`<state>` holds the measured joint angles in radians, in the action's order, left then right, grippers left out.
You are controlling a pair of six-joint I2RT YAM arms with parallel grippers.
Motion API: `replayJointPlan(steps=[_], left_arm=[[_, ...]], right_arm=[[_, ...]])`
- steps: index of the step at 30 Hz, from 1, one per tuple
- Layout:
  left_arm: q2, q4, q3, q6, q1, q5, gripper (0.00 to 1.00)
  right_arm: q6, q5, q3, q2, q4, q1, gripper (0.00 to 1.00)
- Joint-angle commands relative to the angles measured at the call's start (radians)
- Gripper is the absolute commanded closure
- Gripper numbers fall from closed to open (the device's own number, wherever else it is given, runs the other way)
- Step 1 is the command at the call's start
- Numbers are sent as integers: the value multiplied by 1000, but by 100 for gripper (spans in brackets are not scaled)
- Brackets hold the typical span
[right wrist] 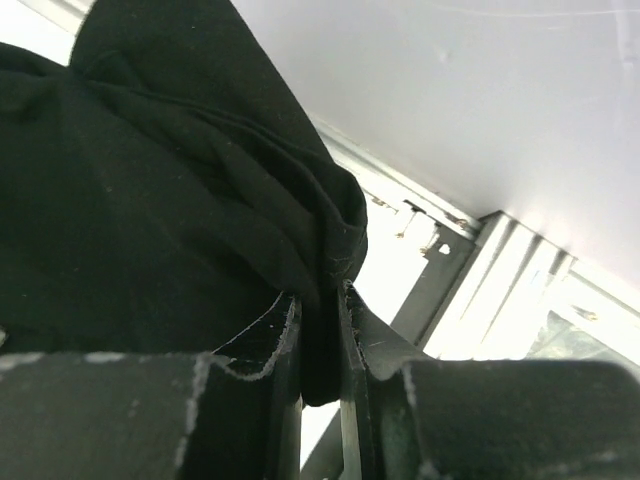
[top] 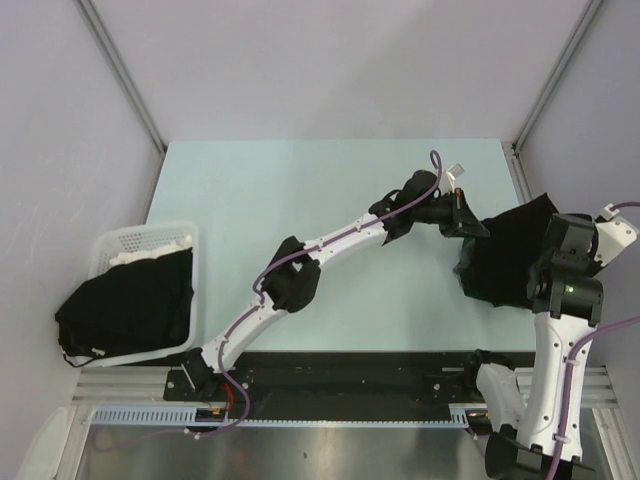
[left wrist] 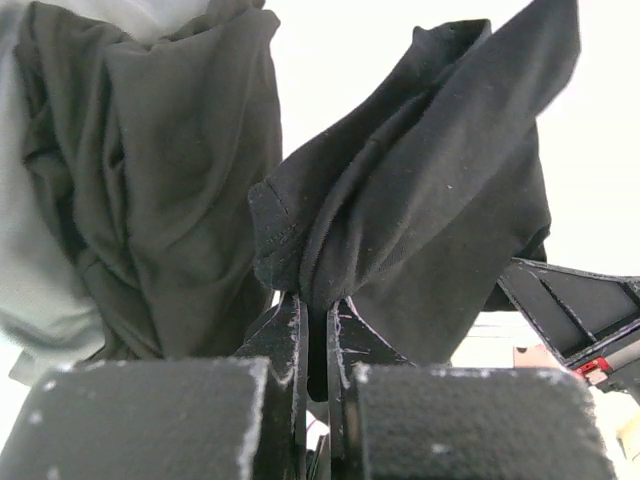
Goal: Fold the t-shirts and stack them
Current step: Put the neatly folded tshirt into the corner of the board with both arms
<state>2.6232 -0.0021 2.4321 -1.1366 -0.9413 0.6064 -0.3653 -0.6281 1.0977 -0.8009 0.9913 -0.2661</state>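
One black t-shirt (top: 505,255) hangs bunched above the table's right edge, held up between both grippers. My left gripper (top: 472,228) reaches in from the left and is shut on a gathered fold of it (left wrist: 430,200), the cloth pinched between the fingertips (left wrist: 315,305). Coming from the right, my right gripper (top: 553,232) is shut on another edge of the same t-shirt (right wrist: 150,200), with cloth squeezed between its jaws (right wrist: 320,300). More black t-shirts (top: 125,305) lie piled in the white basket (top: 150,235) at the left.
The pale green table top (top: 300,200) lies between the basket and the held shirt. Grey walls and metal frame posts (top: 120,70) close in the back and sides. The left arm (top: 290,280) stretches diagonally across the table's near half.
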Motion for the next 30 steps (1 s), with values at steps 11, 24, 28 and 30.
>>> replayJointPlan(steps=[11, 24, 28, 30], left_arm=[[14, 111, 79, -48, 7, -5, 100], [20, 111, 70, -71, 7, 46, 100], [23, 106, 70, -69, 7, 46, 100], [27, 111, 71, -77, 9, 49, 100]], right_arm=[[-35, -15, 24, -80, 20, -24, 100], [71, -110, -113, -113, -149, -36, 100], [83, -113, -150, -113, -200, -38, 100], [91, -125, -157, -122, -227, -39, 100]])
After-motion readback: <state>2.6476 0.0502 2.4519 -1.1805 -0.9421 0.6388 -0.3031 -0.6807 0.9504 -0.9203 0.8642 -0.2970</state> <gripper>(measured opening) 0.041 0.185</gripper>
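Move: Both hands hold the folded t-shirt above the t-shirt pile at the board's right side. The pile's middle lies about 10 cm right of the left hand, some 2 cm back and 14 cm below. From the right hand it is about 9 cm ahead, 4 cm left and 19 cm below. The right-edge rail runs level with the pile, some 8 cm to its right. Still pinching its end of the folded t-shirt, the right hand lowers it about 5 cm towards the pile, drifting a couple of centimetres to the right, its fingers tipping some 10 degrees further down. The left hand keeps its grip and stays almost in place, holding up the other end. ##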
